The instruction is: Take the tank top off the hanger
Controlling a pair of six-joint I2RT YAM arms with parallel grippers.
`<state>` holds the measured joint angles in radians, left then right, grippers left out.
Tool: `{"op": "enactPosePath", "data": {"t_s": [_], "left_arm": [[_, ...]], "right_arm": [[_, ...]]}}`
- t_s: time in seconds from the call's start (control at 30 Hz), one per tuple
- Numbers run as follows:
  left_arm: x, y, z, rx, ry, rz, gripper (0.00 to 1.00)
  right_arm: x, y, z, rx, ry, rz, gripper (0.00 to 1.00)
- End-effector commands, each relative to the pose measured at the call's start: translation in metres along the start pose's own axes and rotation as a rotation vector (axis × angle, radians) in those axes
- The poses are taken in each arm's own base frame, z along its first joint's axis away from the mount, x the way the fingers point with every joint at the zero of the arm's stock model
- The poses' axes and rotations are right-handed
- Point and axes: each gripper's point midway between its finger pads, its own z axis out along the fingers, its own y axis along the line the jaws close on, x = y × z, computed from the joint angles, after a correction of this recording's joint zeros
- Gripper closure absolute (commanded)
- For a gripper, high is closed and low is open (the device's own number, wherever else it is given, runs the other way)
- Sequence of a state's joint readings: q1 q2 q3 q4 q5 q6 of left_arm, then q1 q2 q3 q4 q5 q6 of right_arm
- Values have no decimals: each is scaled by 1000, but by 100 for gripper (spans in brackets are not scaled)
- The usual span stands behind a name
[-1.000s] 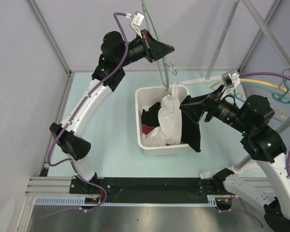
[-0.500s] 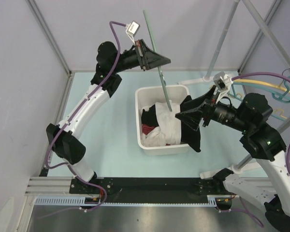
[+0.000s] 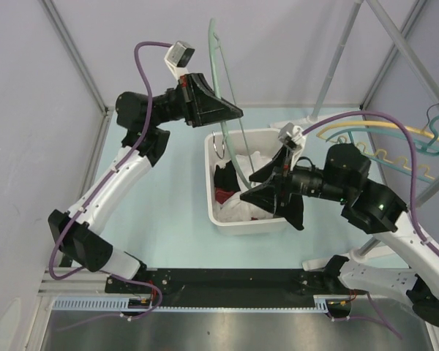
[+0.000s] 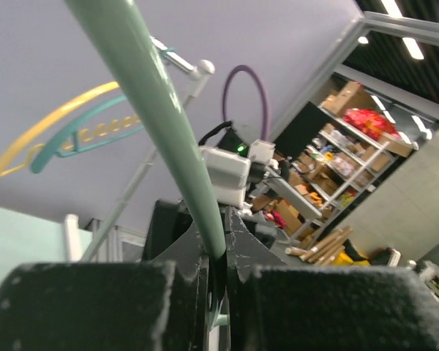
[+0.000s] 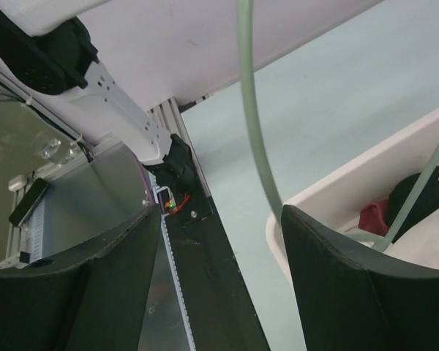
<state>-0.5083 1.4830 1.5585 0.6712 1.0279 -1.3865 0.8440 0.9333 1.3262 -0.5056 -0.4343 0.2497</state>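
My left gripper (image 3: 228,114) is shut on a pale green hanger (image 3: 233,150), which rises above it and reaches down into the white bin (image 3: 209,175). Close up, the hanger (image 4: 154,110) sits pinched between the left gripper's (image 4: 221,256) jaws. The white tank top (image 3: 265,159) lies crumpled in the bin among dark clothes, off the hanger. Over the bin's near half, my right gripper (image 3: 249,191) is open with nothing in it. Its wrist view shows the open right gripper (image 5: 227,292), the hanger's (image 5: 252,131) thin rod and the bin's rim (image 5: 351,197).
A black garment (image 3: 293,208) drapes over the bin's front right wall. Yellow and teal hangers (image 3: 395,135) hang on a white rack at the right. Metal frame posts (image 3: 73,58) stand at the back corners, with a black rail (image 3: 227,281) along the near edge.
The left gripper swung left and tilted the hanger. The white tank top, hanging from it a second ago, dropped into the bin. The right gripper moved left over the bin.
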Motion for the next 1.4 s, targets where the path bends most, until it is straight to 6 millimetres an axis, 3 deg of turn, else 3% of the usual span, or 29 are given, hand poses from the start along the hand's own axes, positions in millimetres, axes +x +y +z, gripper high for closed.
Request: {"op": "enactPosePath", "data": {"t_s": [0.0, 0.13, 0.27, 0.4, 0.47, 0.53, 0.57, 0.6, 0.63, 0.67, 0.7, 0.8, 0.97, 1.13, 1.17, 1.23, 1.37], "left_arm": [[9, -35, -8, 123, -13, -40, 100], [16, -42, -13, 156, -7, -57, 100], [18, -49, -15, 164, -7, -57, 100], [13, -50, -15, 139, -4, -28, 100], [11, -51, -17, 131, -10, -13, 100], [10, -50, -18, 128, -14, -7, 100], [9, -46, -19, 122, -18, -8, 100], [8, -45, -19, 118, -22, -5, 100], [6, -41, -21, 110, -32, 14, 88], [6, -42, -23, 105, -48, 27, 71], [3, -38, -25, 88, -73, 26, 45], [-1, -25, -34, -14, -119, 102, 22], [-7, 2, -56, -243, -173, 130, 11], [-14, 14, -88, -492, -266, 302, 8], [-8, 26, -97, -561, -267, 286, 7], [-3, 29, -113, -644, -287, 345, 7], [8, 32, -130, -707, -320, 372, 7]], "right_arm": [[8, -7, 18, 74, 11, -63, 29], [17, -7, 30, 85, 36, -70, 33], [29, -5, 39, 78, 67, -64, 44], [40, -4, 39, 90, 86, -41, 67], [46, -4, 38, 94, 89, -28, 72], [44, -1, 36, 86, 70, 4, 85], [40, 4, 37, 69, 49, 17, 98], [39, 7, 36, 55, 37, 35, 100], [37, 12, 38, 41, 25, 72, 100], [30, 21, 40, 4, -4, 78, 100], [24, 28, 40, -20, -19, 82, 100], [2, 45, 38, -56, -84, 87, 100], [-27, 57, 33, -88, -163, 94, 100], [-39, 48, 34, -28, -194, 110, 100], [-46, 42, 35, 7, -218, 122, 100], [-60, 32, 35, 61, -260, 169, 100], [-113, -10, 28, 292, -479, 280, 100]]}}
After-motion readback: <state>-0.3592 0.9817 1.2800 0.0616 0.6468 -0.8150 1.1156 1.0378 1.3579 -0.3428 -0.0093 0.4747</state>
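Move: Beside the right fingers, the lower end of the green hanger slants about 4 cm to their left and 4 cm below, roughly level fore and aft. The left gripper holding it is some 8 cm farther out, 4 cm left and 12 cm higher than the right hand; so from the left hand, the right gripper is 8 cm back, 4 cm right, 12 cm below. The white bin's middle lies about 18 cm ahead of the right hand, 2 cm right and 36 cm below. Reaching left and down, about 4 and 6 cm, the open right hand closes and pinches the green hanger's lower bar, while the left holds the upper part and eases back 2 cm. Then the left opens wide, lets go and backs off some 7 cm left, turning counter-clockwise; the right keeps its pinch, rising about 7 cm. ##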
